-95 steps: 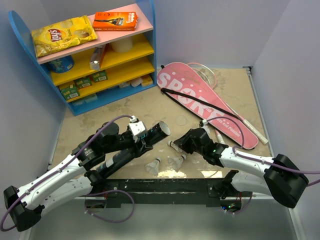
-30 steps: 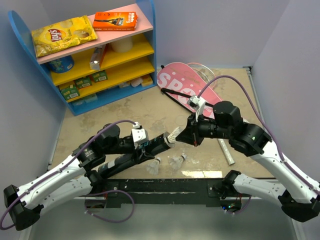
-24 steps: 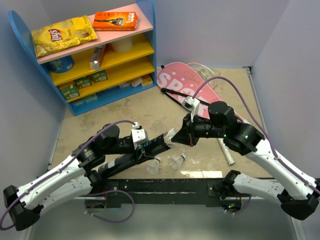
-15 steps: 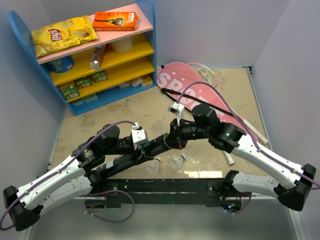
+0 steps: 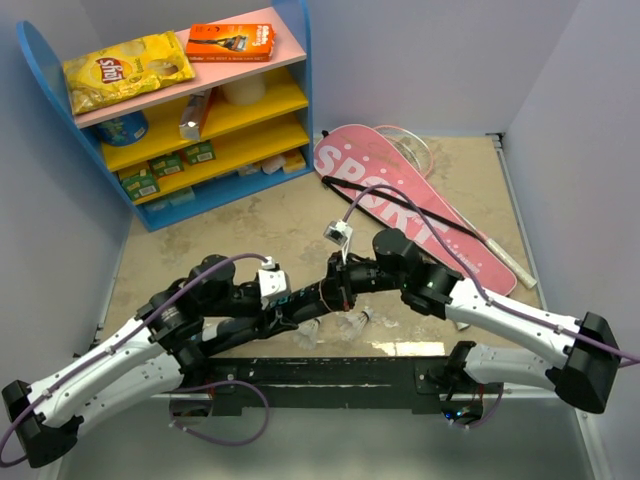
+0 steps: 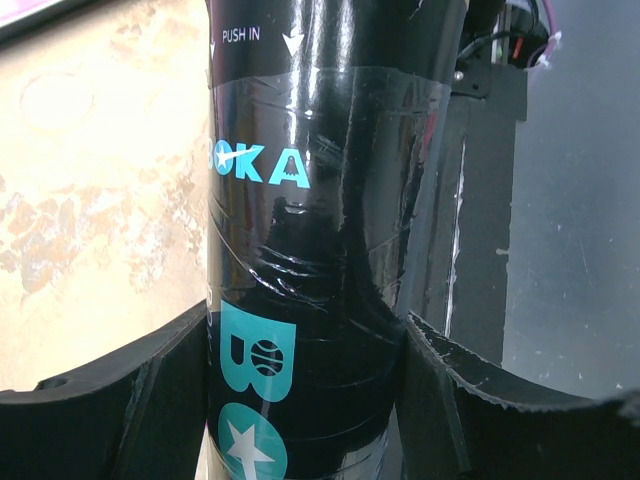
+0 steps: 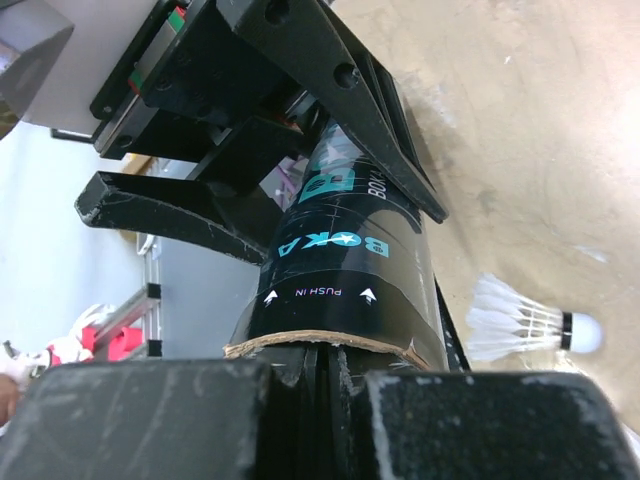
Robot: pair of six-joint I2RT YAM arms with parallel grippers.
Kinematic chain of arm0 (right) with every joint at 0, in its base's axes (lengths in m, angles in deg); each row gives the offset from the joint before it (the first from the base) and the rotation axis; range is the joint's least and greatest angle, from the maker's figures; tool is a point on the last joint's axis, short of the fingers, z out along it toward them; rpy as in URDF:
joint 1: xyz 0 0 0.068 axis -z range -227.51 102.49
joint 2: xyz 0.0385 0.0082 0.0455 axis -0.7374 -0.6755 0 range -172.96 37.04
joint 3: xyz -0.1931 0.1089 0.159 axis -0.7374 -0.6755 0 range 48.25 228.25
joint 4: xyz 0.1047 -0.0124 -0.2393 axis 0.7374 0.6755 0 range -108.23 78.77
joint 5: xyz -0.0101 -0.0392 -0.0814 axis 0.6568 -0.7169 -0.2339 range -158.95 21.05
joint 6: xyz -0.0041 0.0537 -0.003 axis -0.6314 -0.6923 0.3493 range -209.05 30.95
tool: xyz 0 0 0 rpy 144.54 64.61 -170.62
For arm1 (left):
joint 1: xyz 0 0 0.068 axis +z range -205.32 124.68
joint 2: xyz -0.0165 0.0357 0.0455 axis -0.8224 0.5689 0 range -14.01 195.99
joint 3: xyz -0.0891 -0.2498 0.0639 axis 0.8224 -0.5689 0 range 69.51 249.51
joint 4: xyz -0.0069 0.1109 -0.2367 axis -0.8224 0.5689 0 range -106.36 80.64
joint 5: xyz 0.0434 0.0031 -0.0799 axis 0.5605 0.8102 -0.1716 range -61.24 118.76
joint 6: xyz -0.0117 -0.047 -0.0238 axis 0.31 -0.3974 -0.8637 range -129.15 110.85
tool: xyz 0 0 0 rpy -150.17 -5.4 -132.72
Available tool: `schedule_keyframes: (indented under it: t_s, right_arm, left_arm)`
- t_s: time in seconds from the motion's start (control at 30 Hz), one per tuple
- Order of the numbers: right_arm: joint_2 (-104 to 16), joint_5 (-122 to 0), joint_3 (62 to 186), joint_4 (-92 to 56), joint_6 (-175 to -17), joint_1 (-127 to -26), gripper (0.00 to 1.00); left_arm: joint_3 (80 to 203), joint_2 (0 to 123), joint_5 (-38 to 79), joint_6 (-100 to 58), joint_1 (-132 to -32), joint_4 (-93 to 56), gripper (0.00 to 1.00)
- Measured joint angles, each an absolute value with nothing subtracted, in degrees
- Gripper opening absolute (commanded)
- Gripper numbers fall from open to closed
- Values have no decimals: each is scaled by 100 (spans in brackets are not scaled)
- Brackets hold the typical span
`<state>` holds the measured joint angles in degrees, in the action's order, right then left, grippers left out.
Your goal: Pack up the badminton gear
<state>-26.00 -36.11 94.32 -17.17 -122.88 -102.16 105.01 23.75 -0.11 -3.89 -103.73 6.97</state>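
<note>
My left gripper (image 5: 283,299) (image 6: 305,335) is shut on the long black tube (image 5: 305,296) (image 6: 300,220) and holds it low over the table, open end toward the right. My right gripper (image 5: 338,287) (image 7: 335,368) is shut, and its fingertips sit inside the tube's (image 7: 345,265) cardboard-rimmed mouth. Nothing shows between them. Two white shuttlecocks (image 5: 310,331) (image 5: 356,322) lie on the table just below the tube; one shuttlecock (image 7: 530,325) shows in the right wrist view. The pink "SPORT" cover (image 5: 400,200) lies at the back right. The racket's handle (image 5: 508,262) sticks out beside it.
A blue shelf unit (image 5: 290,120) stands at the back left with a yellow chip bag (image 5: 128,70) and an orange box (image 5: 230,42) on top. The black base rail (image 5: 330,372) runs along the near edge. Grey walls close in the table on the left, back and right.
My right gripper carried a shuttlecock leftward to the tube's mouth and pushed its fingers in; that shuttlecock is now out of sight. The left arm kept its hold and dropped slightly.
</note>
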Motion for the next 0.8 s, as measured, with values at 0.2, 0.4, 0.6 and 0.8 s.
schedule_keyframes:
  t_s: [0.2,0.4,0.6,0.8]
  right_arm:
    - [-2561,-3497,9272,-2025,-12522,-10162,43]
    - [-2229,-3779,9454,-1365,-12286,-10170,54]
    - [-1744,-4269,9685,-569,-12102,-10280,60]
    - [-1339,-4948,10201,320,-11901,-10352,63]
  left_arm:
    - [10447,2274,53,-321,-10366,837,0]
    - [10447,2248,-26,-310,-10368,854,0]
    - [10447,2300,-234,-372,-10392,629,0]
    - [10447,2370,-301,-485,-10425,118,0]
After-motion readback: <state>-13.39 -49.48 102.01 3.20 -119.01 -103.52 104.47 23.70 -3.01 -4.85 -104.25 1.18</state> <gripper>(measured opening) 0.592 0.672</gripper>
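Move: The right gripper's shut fingertips are already in the tube mouth, whose rim is about 2 cm to the right of the hand point and level with it. On the table some 12 cm below, one loose shuttlecock lies about 6 cm right and 2 cm back, another some 5 cm left and 5 cm back. From the left hand, which grips the tube, the mouth is roughly 10 cm right, 2 cm ahead and 3 cm up. Open the right fingers to a bit over half, starting inside the tube mouth, and draw the hand out of it, about 5 cm to the right and as much up, turning the wrist some 10 degrees clockwise. Keep the left grip on the tube; after a slight dip, lift it about 2 cm and bring it a little to the right, tilting the mouth up slightly. ##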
